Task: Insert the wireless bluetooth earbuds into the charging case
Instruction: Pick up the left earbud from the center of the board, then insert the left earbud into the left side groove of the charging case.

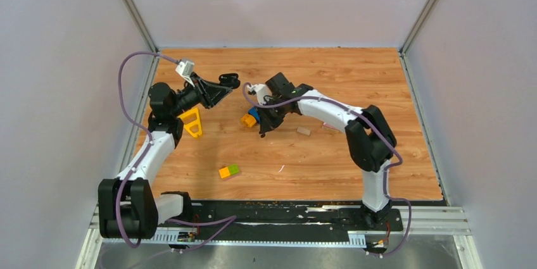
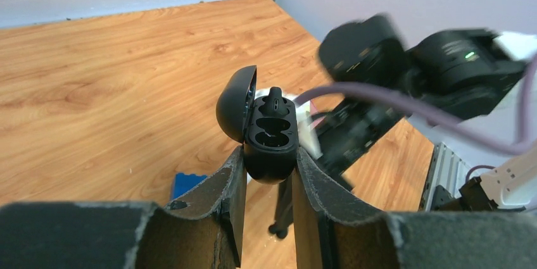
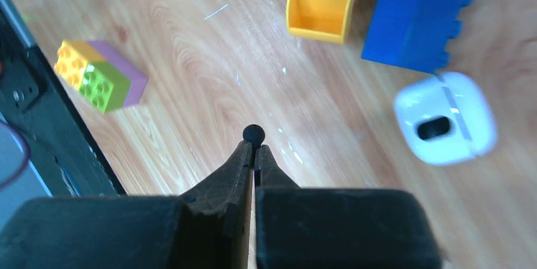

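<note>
My left gripper [image 2: 269,155] is shut on a black charging case [image 2: 272,139], held up off the table with its lid [image 2: 235,103] swung open. One black earbud [image 2: 274,98] sits in the far socket; the near socket is empty. In the top view the case [image 1: 229,81] hangs at the left arm's tip. My right gripper [image 3: 254,149] is shut, pinching a small round black earbud [image 3: 254,133] at its fingertips, above the wooden table. From above, the right gripper [image 1: 263,130] points down beside the toy blocks. No white earbuds show.
A closed white charging case [image 3: 445,117] lies on the table right of the right gripper, next to a blue block [image 3: 418,16] and a yellow block [image 3: 320,0]. A yellow-green-purple block [image 3: 98,76] lies left. A yellow triangular piece [image 1: 192,122] sits near the left arm.
</note>
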Motion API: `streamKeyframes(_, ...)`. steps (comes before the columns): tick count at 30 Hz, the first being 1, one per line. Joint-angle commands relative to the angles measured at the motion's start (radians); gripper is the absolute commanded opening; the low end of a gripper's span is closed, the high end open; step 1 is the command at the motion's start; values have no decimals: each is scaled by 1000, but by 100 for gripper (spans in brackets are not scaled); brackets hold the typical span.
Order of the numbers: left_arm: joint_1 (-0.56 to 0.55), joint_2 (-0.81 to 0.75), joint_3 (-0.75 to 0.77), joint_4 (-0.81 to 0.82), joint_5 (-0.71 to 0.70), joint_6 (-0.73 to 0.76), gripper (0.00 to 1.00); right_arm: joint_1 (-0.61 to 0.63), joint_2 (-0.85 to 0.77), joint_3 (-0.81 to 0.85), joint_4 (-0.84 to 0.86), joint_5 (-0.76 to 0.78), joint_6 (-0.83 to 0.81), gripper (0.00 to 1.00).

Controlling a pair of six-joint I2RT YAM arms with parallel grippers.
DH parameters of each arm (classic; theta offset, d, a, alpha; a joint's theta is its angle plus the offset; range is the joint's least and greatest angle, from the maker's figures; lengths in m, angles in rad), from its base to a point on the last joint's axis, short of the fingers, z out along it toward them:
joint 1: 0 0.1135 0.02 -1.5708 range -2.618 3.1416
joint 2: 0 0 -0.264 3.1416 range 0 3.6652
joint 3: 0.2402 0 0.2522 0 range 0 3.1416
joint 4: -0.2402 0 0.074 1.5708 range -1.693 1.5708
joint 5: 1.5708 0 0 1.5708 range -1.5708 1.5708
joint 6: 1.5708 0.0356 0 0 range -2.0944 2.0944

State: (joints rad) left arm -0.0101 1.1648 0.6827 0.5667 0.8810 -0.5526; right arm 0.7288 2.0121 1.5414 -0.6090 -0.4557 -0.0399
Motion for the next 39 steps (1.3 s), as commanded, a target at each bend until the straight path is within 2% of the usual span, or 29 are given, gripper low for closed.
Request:
streamKeyframes(1, 7, 34, 53, 47, 19, 22, 0, -31, -184, -44, -24, -79, -261, 0)
streamKeyframes(6, -20, 60, 68, 67, 68, 57, 0, -49, -296, 7, -242, -118, -575, 0)
streamKeyframes(11, -93, 74, 75, 47, 170, 151, 0, -49, -372, 214, -571, -129, -964, 0)
streamKeyframes(14, -142, 73, 78, -9, 212, 235, 0, -46, -380, 356, -715, -118, -1088, 0)
streamKeyframes(18, -187, 66, 78, -91, 259, 361, 0, -23, -345, 540, -790, -74, -1086, 0)
streamKeyframes(22, -220, 55, 73, -131, 306, 455, 0, 4, -299, 661, -794, -71, -985, 0)
streamKeyframes(28, -273, 42, 63, -140, 349, 533, 0, 72, -252, 718, -813, -57, -962, 0)
streamKeyframes(32, -298, 30, 51, -107, 357, 528, 0, 120, -240, 719, -809, -18, -942, 0)
streamKeyframes(37, -320, 21, -5, 101, 347, 406, 0, 176, -233, 721, -810, 41, -936, 0)
streamKeyframes(39, -326, 20, -18, 136, 339, 381, 0, 185, -232, 721, -810, 50, -934, 0)
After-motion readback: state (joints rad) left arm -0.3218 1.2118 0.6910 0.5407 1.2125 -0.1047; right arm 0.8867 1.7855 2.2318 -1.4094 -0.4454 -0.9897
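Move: The open black charging case, already in the left fingers, is about 21 cm above the right hand, some 8 cm to its left and 5 cm farther out. On the board 4 cm below the right hand, the white case lies about 7 cm ahead and 4 cm right, the blue block 8 cm ahead and 1 cm left, and the orange block 6 cm ahead and 4 cm left. From the left hand, the pinched black earbud is some 20 cm below, 5 cm back and 9 cm right. Keeping its pinch on the black earbud, the right hand lifts about 27 cm towards the case, then sinks some 3 cm. It drifts back 7 cm, bows right and partly returns left, and rolls some 65 degrees counter-clockwise, fingers still pointing down-left. The left hand, still gripping the case, brings it back and right to meet the earbud, swinging clockwise. ##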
